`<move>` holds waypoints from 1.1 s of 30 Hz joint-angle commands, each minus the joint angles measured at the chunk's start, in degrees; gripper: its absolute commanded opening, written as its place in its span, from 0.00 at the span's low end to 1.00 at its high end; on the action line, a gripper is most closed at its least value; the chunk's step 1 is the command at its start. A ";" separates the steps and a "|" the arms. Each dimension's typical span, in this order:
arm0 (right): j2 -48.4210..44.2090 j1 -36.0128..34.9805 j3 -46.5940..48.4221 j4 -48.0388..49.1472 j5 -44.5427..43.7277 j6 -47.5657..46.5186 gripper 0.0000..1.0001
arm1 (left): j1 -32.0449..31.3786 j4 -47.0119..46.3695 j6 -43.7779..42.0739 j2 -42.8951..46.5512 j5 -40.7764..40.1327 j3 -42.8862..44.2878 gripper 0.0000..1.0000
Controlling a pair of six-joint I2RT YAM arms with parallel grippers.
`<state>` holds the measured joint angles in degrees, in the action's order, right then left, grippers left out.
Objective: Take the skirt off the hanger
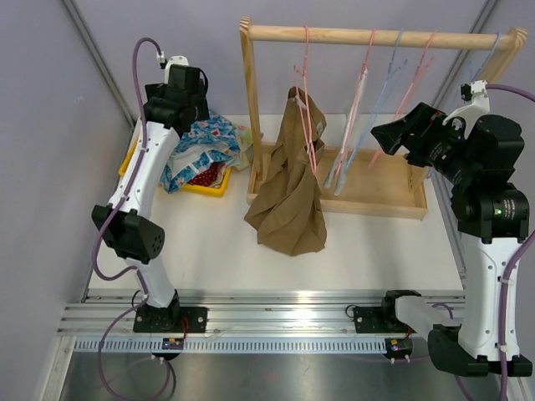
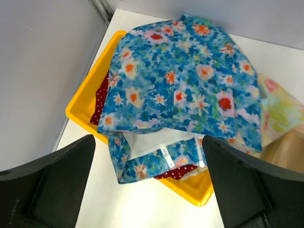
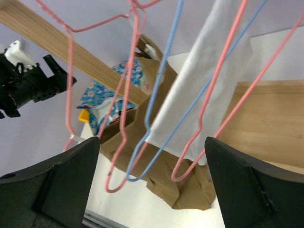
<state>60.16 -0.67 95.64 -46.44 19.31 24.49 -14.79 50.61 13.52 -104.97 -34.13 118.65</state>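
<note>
A brown skirt (image 1: 288, 192) hangs from a pink wire hanger (image 1: 309, 109) on the wooden rack's rail (image 1: 376, 36), with its hem bunched on the table. The right wrist view shows it low behind the wires (image 3: 166, 175). My right gripper (image 1: 386, 140) is open to the right of the skirt, level with the hangers and touching none; wires cross between its fingers (image 3: 152, 142). My left gripper (image 1: 196, 104) is open over a blue floral garment (image 2: 180, 80) that lies loose in the yellow bin (image 2: 83, 102). Nothing is between its fingers (image 2: 147, 140).
Several empty pink and blue wire hangers (image 3: 152, 109) and a white cloth (image 3: 209, 80) hang on the rail right of the skirt. The rack's wooden base tray (image 1: 376, 188) sits at the back. The bin (image 1: 209, 189) also holds red dotted fabric.
</note>
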 commanded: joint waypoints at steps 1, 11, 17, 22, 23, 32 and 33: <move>0.04 0.23 4.37 6.43 6.42 2.21 1.00 | -0.85 -1.48 2.04 9.68 3.80 1.06 0.99; 9.78 0.23 13.17 15.84 16.54 12.77 0.99 | -4.64 -3.94 4.67 38.85 7.76 -27.13 0.99; 18.48 -0.30 16.60 18.58 16.99 15.06 0.96 | -4.90 -5.43 6.34 54.59 11.89 -42.44 0.99; 22.80 -3.11 18.97 13.66 11.21 10.94 0.92 | -4.90 -3.59 5.91 59.61 11.89 -47.37 0.99; 22.98 -4.50 18.89 13.22 10.23 9.97 0.92 | -4.81 -3.33 5.99 60.14 11.89 -47.98 0.99; 23.51 -9.62 15.46 10.31 3.98 7.06 0.40 | -4.81 -4.29 7.40 60.85 14.26 -50.01 0.99; 23.42 -9.79 15.46 9.79 3.63 6.89 0.36 | -4.81 -4.29 7.49 60.76 14.44 -50.27 0.99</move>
<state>84.58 -9.98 111.07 -36.34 25.28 32.91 -19.46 49.08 20.05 -44.38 -22.13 68.90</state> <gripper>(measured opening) 0.386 0.987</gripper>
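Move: The white skirt hangs on its pink hanger to the right hand's front and left: the hanger about 11 cm ahead, 8 cm left and level, the cloth about 12 cm lower. An empty blue hanger is 9 cm ahead and 4 cm left; the brown skirt 8 cm ahead, 23 cm left, 15 cm lower. From the left hand the white skirt is some 46 cm right, 7 cm back; the yellow bin is about 5 cm ahead, 25 cm below. The white skirt's pink hanger is what the right hand goes for: open, it rises leftward, then reaches forward and sinks, ending about 10 cm forward and 9 cm left, turned some 15 degrees counter-clockwise, fingers closing more than halfway around the wire. The empty left hand draws back about 24 cm from the bin in an up-and-down arc, fingers wide open. ##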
